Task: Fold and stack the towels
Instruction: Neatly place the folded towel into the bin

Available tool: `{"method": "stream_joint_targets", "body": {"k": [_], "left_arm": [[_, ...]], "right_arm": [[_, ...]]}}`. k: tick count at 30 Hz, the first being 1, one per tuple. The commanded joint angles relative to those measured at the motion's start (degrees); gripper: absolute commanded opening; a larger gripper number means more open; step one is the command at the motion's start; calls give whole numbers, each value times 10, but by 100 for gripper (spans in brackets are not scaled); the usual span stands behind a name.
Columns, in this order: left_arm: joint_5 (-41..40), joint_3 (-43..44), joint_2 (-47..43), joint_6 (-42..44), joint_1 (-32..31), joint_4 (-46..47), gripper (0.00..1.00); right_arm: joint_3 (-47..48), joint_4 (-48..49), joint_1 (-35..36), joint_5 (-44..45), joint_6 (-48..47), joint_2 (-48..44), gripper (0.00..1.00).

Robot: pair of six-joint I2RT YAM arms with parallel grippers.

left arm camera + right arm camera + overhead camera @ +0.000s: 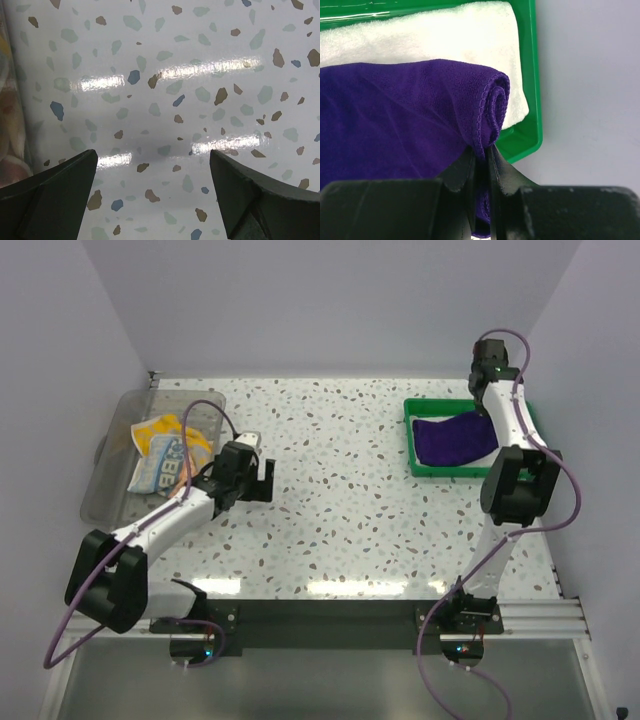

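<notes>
A deep purple towel (452, 438) (395, 115) lies in the green tray (415, 445) at the back right, draped over a folded white towel (445, 35). My right gripper (481, 152) is shut on the purple towel's rolled edge, above the tray's right end. A pale towel with orange and blue letters (165, 455) sits crumpled in the clear bin (105, 480) at the left. Just right of that bin, my left gripper (255, 475) (152, 175) hangs open over the bare speckled table, nothing between its fingers.
The green tray's rim (535, 75) runs close to the table's right edge. The grey side walls enclose the table on the left, back and right. Speckled tabletop (340, 470) spreads between bin and tray.
</notes>
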Motion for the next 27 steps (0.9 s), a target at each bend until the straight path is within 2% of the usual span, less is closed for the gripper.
{"method": "stream_joint_targets", "body": {"k": [1,7,11,14,15,17,20,21,23,24,27], "left_arm": [[9,-7,8,9,4,32,100],[11,-7,20,10,4,34,100],[7,-7,25,12,4,34,100],[6,-8,27,12,5,34,100],[7,-8,27,12,4,35,100],[10,-7,27,11,4,35,100],[16,1,27,8,4,23,100],[17,4,25,8,4,19,100],[16,18,20,7,4,6,100],[16,24,14,7,4,0,100],[14,50,4,-2,4,-23,100]], "right_arm": [[11,38,-6,25,-17,5,0],[2,51,-9,38,-16,27,0],[-20,75,-11,83,-7,37,1],[-30,90,-13,124,-2,47,6],[-34,100,-13,137,1,51,13],[-34,107,-14,165,6,63,22],[-17,96,-18,239,34,86,40],[-2,79,-20,262,44,89,52],[6,64,-21,283,73,92,63],[11,50,-21,291,80,90,73],[20,5,-21,268,133,73,82]]}}
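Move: The right hand still pinches the loose right end of the purple towel above the green bin; the bin's middle is about 7 cm to its left, level with it fore and aft and some 13 cm below. The white towel fills that same spot in the bin, about 14 cm below, and the purple towel's middle lies roughly 11 cm left and 1 cm back. From the idle left hand the bin is about 16 cm ahead and 57 cm to the right. Down and to the right, the right hand lowers the pinched towel end about 4 cm towards the bin's right end. It then opens wide and lets go, carrying on right and a little back, some 6 cm right in all. Meanwhile the wrist turns clockwise about 20 degrees and rolls so its left side dips. ##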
